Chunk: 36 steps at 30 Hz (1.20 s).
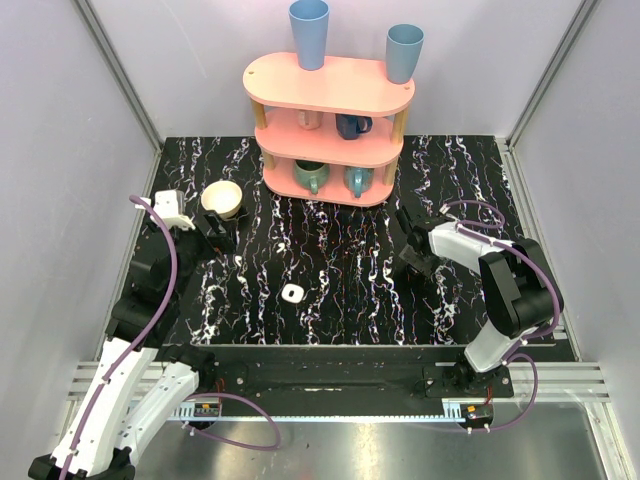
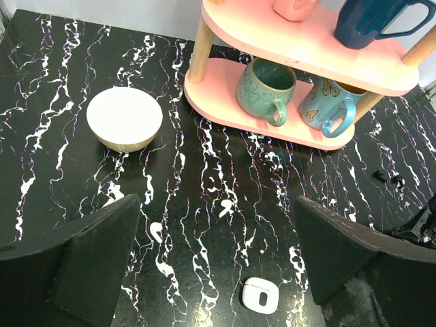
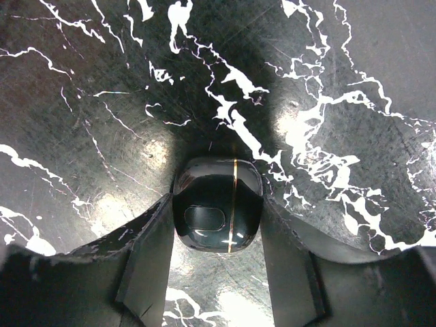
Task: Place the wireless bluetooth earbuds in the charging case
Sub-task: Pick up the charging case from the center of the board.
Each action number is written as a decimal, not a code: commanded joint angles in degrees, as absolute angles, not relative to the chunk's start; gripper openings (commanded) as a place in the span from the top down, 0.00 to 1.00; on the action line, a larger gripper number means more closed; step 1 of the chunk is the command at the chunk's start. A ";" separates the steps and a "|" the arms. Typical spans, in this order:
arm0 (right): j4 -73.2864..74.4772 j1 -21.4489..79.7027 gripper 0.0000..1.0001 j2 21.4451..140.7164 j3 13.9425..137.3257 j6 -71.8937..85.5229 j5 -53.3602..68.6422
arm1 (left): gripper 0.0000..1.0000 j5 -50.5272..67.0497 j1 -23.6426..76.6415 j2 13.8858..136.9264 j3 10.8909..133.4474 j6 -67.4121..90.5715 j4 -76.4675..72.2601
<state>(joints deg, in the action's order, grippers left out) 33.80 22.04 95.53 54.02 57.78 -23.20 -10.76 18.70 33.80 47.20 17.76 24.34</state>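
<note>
A white box lies flat mid-table, a small rounded square with a dark centre spot. In the left wrist view the box (image 2: 260, 295) sits below and between the wide-open fingers of my left gripper (image 2: 216, 204), untouched. My right gripper (image 3: 216, 204) has a finger against each side of the glossy black rounded-square charging case with a thin gold line, resting on the table. From above, the right gripper (image 1: 408, 255) is low at the table's right. Two tiny black glossy pieces (image 2: 388, 178) lie near it, perhaps the earbuds, too small to tell.
A cream bowl (image 1: 222, 197) stands at the back left, near my left gripper (image 1: 215, 235). A pink three-tier shelf (image 1: 330, 125) with mugs and two blue cups fills the back centre. Grey walls close in the black marbled table (image 1: 330, 310).
</note>
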 commanded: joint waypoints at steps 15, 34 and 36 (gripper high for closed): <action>18.90 22.76 0.78 85.80 47.90 28.32 -1.69 | 0.01 -7.30 18.72 34.63 49.30 16.09 23.20; 10.20 32.06 1.00 54.77 48.43 -16.03 21.09 | 0.01 16.42 18.72 43.50 57.74 14.59 24.96; 8.88 33.39 1.00 51.95 46.59 -20.89 22.31 | 0.01 20.29 18.72 45.34 58.44 14.85 24.96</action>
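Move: Between the right hand's fingers, still down on the board, sits the black charging case. The small black earbuds lie about 14 cm ahead of that hand and 2 cm to its right; the white case is some 32 cm to its left and 6 cm back, and the blue mug about 13 cm left and 26 cm ahead on the lowest shelf. From the left hand the black case is roughly 41 cm right, 7 cm ahead and 28 cm below. Keeping its pinch on the black case's sides, the right hand first shifts a few centimetres left low over the board, then climbs steeply, some 22 cm up and 13 cm left in all, ending slightly back. Its wrist swings counter-clockwise by over 80 degrees and tips the fingers up from steeply down to pointing forward-left. Late on, the open, empty left hand goes about 6 cm right towards the case, turning clockwise. ##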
